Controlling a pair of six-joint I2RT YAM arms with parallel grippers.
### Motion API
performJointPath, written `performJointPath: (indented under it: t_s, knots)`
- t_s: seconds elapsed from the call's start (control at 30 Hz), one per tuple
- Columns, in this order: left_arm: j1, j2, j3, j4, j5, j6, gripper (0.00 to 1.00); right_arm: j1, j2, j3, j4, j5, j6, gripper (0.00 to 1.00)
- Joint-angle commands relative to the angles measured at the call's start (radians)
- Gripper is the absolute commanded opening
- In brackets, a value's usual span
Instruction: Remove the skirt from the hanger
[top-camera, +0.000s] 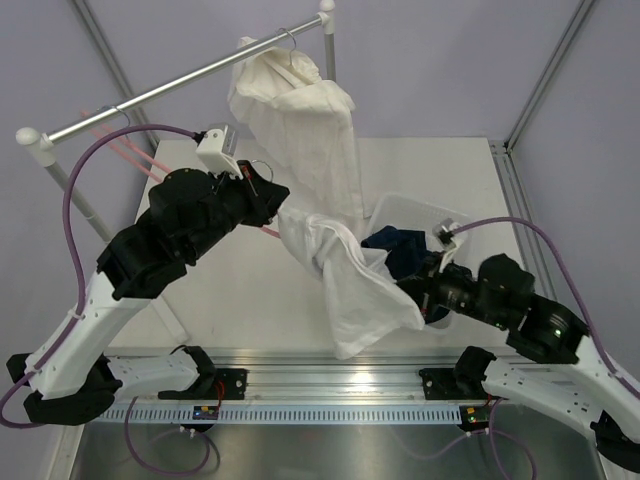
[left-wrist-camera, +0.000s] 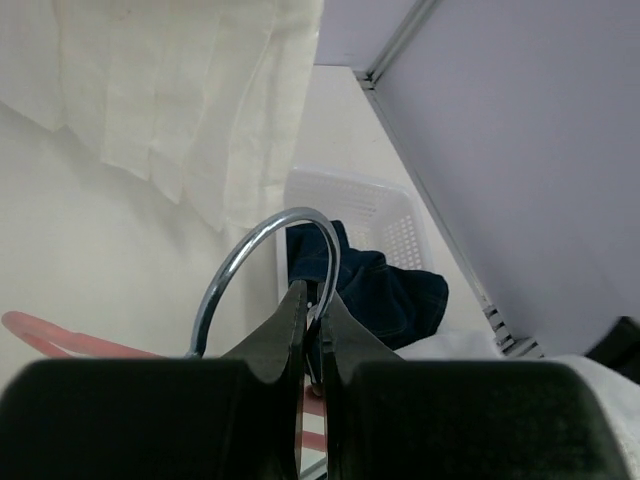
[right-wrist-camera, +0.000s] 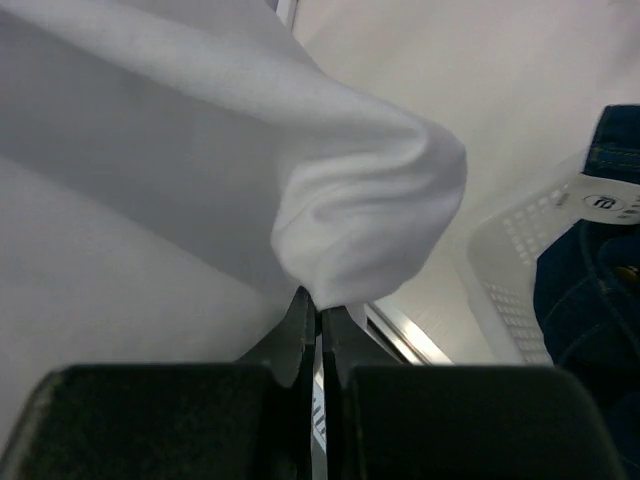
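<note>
The white skirt (top-camera: 345, 275) hangs from a pink hanger (top-camera: 268, 231) held over the table, and its lower end droops toward the front edge. My left gripper (top-camera: 262, 190) is shut on the hanger's metal hook (left-wrist-camera: 262, 250), and the pink bar (left-wrist-camera: 60, 340) shows below the fingers. In the left wrist view the jaws (left-wrist-camera: 313, 300) pinch the hook wire. My right gripper (top-camera: 420, 303) is shut on a fold of the skirt (right-wrist-camera: 350, 200) at its right edge; the fabric bunches just above the fingertips (right-wrist-camera: 320, 308).
A second white garment (top-camera: 300, 105) hangs on the metal rail (top-camera: 180, 85) at the back, with a spare pink hanger (top-camera: 125, 150) further left. A white basket (top-camera: 400, 208) with dark blue jeans (top-camera: 398, 245) stands right of the skirt. The rail's post (top-camera: 328, 40) rises behind.
</note>
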Motion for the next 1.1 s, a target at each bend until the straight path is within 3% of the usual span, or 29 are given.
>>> performJointPath:
  t_s: [0.0,0.2,0.43,0.73,0.83,0.9,1.0,1.07]
  knots:
    - [0.003,0.001,0.069,0.105,0.050,-0.025,0.00,-0.001,0.093,-0.034,0.229,-0.173,0.029,0.00]
    - [0.002,0.009,0.015,0.033,-0.026,0.101,0.00,0.013,0.088,0.053,0.281,-0.287,0.050,0.00]
    - [0.002,-0.016,-0.214,0.058,-0.177,0.161,0.00,0.013,0.047,0.407,0.254,-0.419,0.058,0.00]
    - [0.002,0.030,-0.216,0.029,-0.263,0.210,0.00,0.013,0.031,0.751,0.140,-0.408,0.038,0.00]
    - [0.003,0.039,-0.229,0.024,-0.281,0.211,0.00,0.013,0.019,0.756,0.242,-0.463,0.096,0.00]
    - [0.003,0.039,-0.234,0.027,-0.274,0.204,0.00,0.009,0.033,0.785,0.219,-0.438,0.083,0.00]
    - [0.003,0.026,-0.227,0.038,-0.223,0.188,0.00,0.009,0.083,0.924,-0.060,-0.248,-0.058,0.00]
    - [0.003,0.019,-0.207,0.021,-0.177,0.176,0.00,0.009,0.111,0.948,-0.125,-0.119,-0.106,0.00]
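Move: The right hand already pinches one end of the white skirt, whose middle lies about 9 cm to its left, 2 cm ahead and 5 cm lower. From the left hand, which holds the hanger by its neck, that middle is about 13 cm right, 9 cm back and 16 cm lower. The basket with the dark denim sits some 19 cm ahead of the right hand, 4 cm to its right and 28 cm below. Keeping its pinch on the white skirt, the right hand first eases about 5 cm left towards the hanger, then sweeps swiftly up some 30 cm, back and to the right, pulling the cloth away while the fingers tip upward. The left hand keeps the hanger gripped, dips about 10 cm with a slight forward drift, and rolls its left side up. ##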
